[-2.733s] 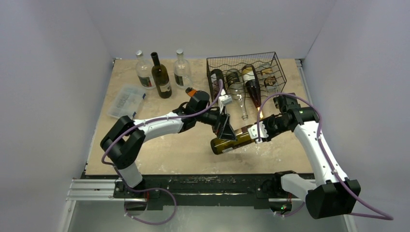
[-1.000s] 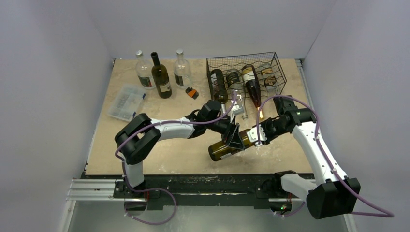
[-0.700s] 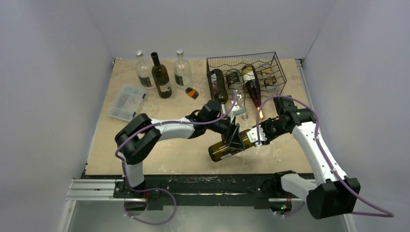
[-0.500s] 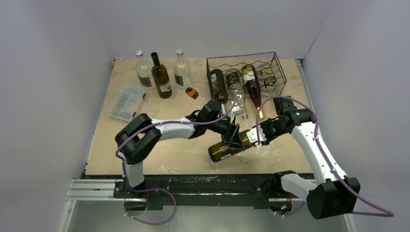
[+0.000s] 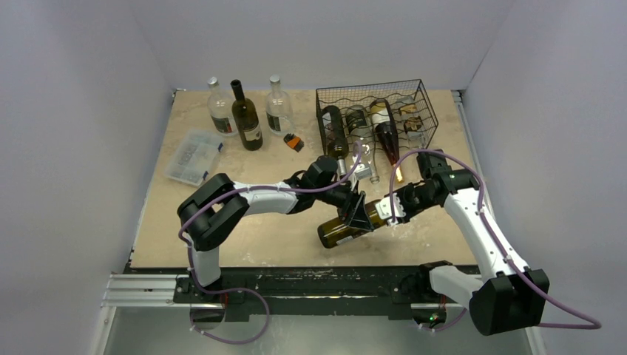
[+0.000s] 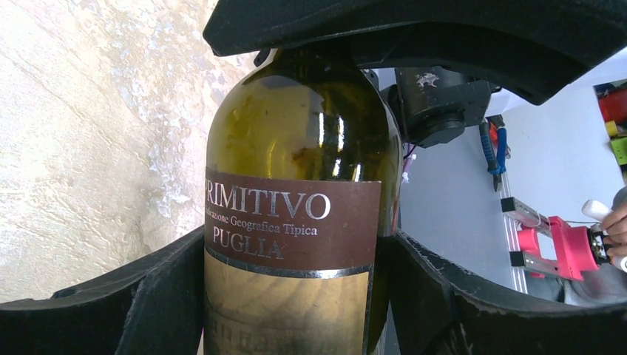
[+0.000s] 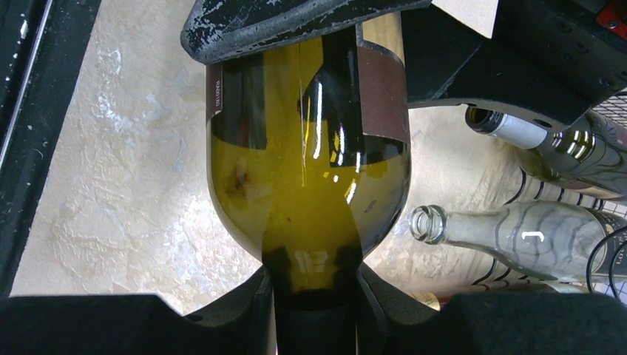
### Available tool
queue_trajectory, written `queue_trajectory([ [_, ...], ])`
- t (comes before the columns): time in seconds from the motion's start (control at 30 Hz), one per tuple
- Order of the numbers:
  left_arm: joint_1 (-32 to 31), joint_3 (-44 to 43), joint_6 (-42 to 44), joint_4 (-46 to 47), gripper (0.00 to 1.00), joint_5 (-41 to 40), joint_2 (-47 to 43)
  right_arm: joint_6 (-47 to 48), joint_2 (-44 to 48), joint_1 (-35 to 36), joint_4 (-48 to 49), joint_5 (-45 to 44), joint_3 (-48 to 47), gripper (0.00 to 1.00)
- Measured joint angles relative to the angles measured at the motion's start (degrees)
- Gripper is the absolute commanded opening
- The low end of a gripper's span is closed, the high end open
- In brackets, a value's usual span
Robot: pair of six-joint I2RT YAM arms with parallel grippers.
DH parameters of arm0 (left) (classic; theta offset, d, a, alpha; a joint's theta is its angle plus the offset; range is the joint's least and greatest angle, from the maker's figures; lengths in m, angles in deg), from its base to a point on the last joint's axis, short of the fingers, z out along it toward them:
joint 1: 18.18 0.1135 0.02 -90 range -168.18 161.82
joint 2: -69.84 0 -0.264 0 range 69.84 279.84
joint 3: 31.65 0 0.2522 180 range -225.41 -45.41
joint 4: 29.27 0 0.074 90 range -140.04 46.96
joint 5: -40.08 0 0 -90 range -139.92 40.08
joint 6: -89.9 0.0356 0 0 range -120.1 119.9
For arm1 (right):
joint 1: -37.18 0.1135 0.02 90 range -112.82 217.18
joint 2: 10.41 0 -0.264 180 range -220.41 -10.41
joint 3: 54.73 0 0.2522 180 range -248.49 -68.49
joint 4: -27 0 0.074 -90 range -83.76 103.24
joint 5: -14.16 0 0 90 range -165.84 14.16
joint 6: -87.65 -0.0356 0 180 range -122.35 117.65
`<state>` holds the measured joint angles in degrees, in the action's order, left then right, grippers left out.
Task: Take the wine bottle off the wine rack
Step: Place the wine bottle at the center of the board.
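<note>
The wine bottle [image 5: 341, 229], dark green glass with a brown label, lies almost level over the table in front of the black wire wine rack [image 5: 427, 103], apart from it. My left gripper [image 5: 358, 214] is shut on the bottle's body; in the left wrist view the label [image 6: 292, 222] sits between both black fingers [image 6: 166, 296]. My right gripper [image 5: 387, 210] is shut on the neck. In the right wrist view the bottle [image 7: 310, 185] widens away from my gripper [image 7: 314, 310]. The rack holds several other lying bottles.
Three upright bottles [image 5: 246, 118] stand at the back left. A clear plastic compartment box [image 5: 194, 155] lies by the left edge, and a small orange-black object [image 5: 293, 141] sits behind my left arm. A clear bottle's neck [image 5: 372, 168] [image 7: 517, 233] pokes from the rack's front.
My right arm has lowered the bottle a little. My left arm has shifted down and toward the near edge along with it. My left gripper has closed on the bottle; my right grip is unchanged.
</note>
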<state>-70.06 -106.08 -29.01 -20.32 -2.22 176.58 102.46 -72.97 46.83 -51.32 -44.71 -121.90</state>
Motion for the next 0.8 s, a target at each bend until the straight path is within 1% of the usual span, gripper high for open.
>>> queue_trajectory([
  [0.07, 0.0, 0.4, 0.0, 0.5, 0.00, -0.4, 0.0, -0.4, 0.0, 0.0, 0.6, 0.0, 0.5, 0.44],
  [0.37, -0.3, 0.9, 0.2, 1.1, 0.00, -2.3, 0.3, -4.1, 0.2, 0.1, 4.5, 1.3, 0.7, 0.58],
  [0.47, -0.4, 1.6, 0.2, 1.8, 0.00, -3.1, 0.3, -5.7, 0.7, 0.1, 5.0, 1.8, 0.7, 0.68],
  [0.5, -0.4, 1.9, 0.2, 2.0, 0.00, -3.6, 0.3, -6.3, 1.0, 0.1, 5.1, 2.1, 0.7, 0.74],
  [0.57, -0.4, 2.5, 0.2, 2.6, 0.00, -4.4, 0.3, -7.1, 1.4, 0.2, 5.0, 2.9, 0.7, 0.94],
  [0.6, -0.4, 2.7, 0.2, 2.8, 0.00, -4.7, 0.3, -7.6, 1.6, 0.2, 4.9, 3.2, 0.7, 0.98],
  [0.8, -0.3, 5.2, 0.0, 5.0, 0.00, -7.0, 0.3, -10.0, 2.5, 0.2, 3.5, 5.3, -0.3, 0.99],
])
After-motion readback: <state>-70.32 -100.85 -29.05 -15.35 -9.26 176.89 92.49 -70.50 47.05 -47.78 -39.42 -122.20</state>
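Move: The wine bottle is across both grippers, the left around its body and the right around its neck. Its spot on the board lies about 9 cm left, 5 cm back and 13 cm below the left hand; from the right hand, about 18 cm left, 8 cm back and 14 cm down. In the rack, the clear bottle lies some 21 cm ahead of the left hand and 2 cm right, the dark bottle 24 cm ahead and 7 cm left, both roughly 6 cm lower. Open the right gripper wide to let go of the bottle's neck, then lift it about 2 cm, easing it left as well and raising its left side slightly. Meanwhile keep the left gripper's hold on the body and lower it some 3 cm towards the board, edging forward and turning slightly counter-clockwise. ##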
